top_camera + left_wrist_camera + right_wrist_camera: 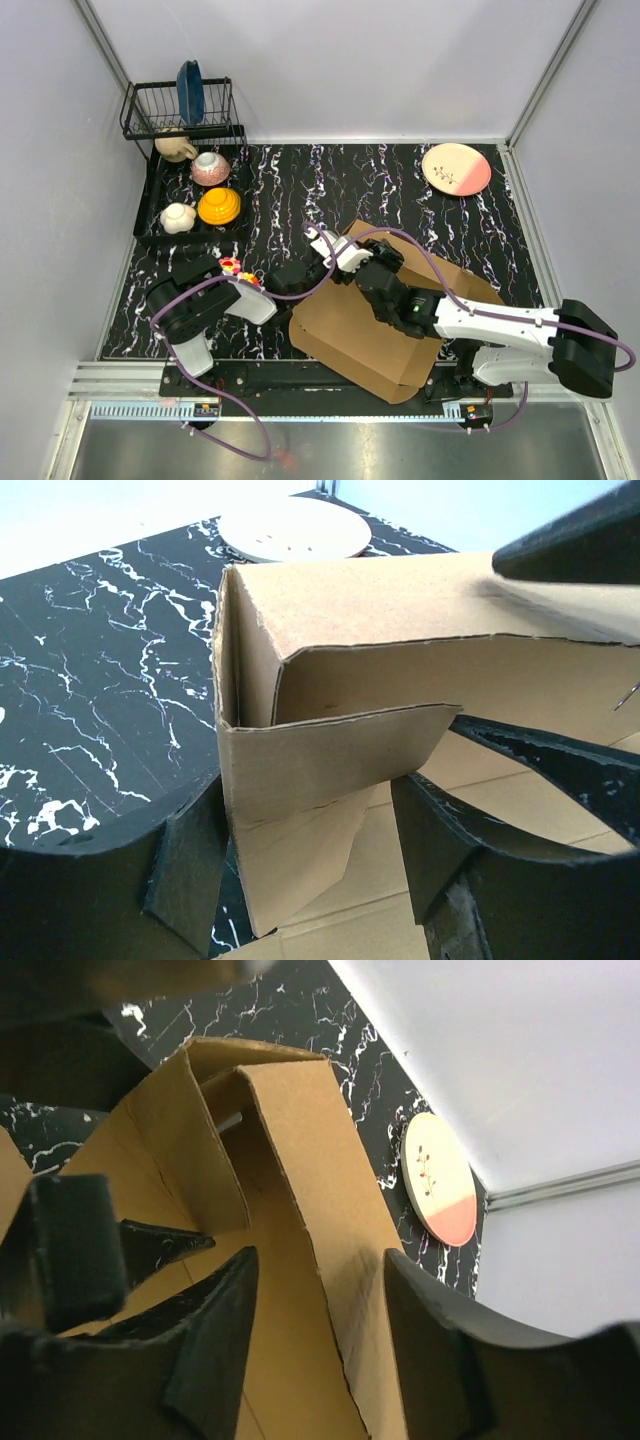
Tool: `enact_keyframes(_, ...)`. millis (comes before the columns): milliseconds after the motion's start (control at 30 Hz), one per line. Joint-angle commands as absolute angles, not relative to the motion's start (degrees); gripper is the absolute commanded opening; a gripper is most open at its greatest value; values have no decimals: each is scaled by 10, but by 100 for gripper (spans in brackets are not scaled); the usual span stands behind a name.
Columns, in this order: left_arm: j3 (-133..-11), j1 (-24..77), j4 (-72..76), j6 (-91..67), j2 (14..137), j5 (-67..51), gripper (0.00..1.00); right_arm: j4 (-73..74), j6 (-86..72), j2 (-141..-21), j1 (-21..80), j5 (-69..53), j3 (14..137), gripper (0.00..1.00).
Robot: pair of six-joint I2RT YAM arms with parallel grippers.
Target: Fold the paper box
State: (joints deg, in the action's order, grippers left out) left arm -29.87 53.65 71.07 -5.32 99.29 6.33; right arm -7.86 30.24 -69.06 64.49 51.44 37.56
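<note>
The paper box [370, 330] is brown cardboard lying mostly flat at the near middle-right of the table, with its far wall raised. My left gripper [322, 243] is at the box's far-left corner. In the left wrist view its jaws [300, 820] stand apart around a folded corner flap [320, 760]. The flap lies against the left finger, and a gap shows by the right finger. My right gripper [365, 262] reaches over the box from the right. Its jaws [320, 1260] are open astride the upright wall [300, 1140], with neither finger pressing on it.
A cream-and-pink plate [456, 169] lies at the far right of the table. At the far left stands a black dish rack [180, 105] holding a blue plate [190, 90]. Below it is a tray with a yellow bowl [219, 207], a pink bowl [210, 168] and cups.
</note>
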Motion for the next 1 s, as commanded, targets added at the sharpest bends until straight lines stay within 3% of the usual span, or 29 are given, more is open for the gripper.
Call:
enact_keyframes(0, -316, 547, 955, -37, 988, 33, 66, -53, 278, -654, 642, 502, 416, 63)
enact_keyframes(67, -316, 547, 955, -36, 991, 34, 66, -43, 278, -643, 642, 505, 421, 72)
enact_keyframes(133, -316, 547, 955, -36, 994, 34, 66, -38, 278, -635, 642, 505, 427, 73)
enact_keyframes(967, -297, 546, 955, -33, 996, 54, 71, -43, 262, -582, 641, 511, 457, 75)
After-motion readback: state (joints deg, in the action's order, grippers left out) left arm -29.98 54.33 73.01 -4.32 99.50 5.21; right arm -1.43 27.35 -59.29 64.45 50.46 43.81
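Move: The box's standing corner tab sits between the left hand's open fingers, its middle about 2 cm ahead of that hand, 2 cm right and 1 cm up. From the right hand, the tab lies some 6 cm left, 2 cm ahead and 3 cm lower. The box's upper far-left corner is about 5 cm ahead and 6 cm left of the right hand, level with it; the far wall's middle is roughly 11 cm right and 2 cm back, slightly below. The corner tab and far wall are left free by the right hand, already unclenched with one finger above the wall's folded top and one low by the tab's free edge: it opens wider and lifts nearly straight up about 7 cm, its left side rolling up some 10 degrees. The left hand all but stays, easing up barely 1 cm, open fingers still astride the tab. ##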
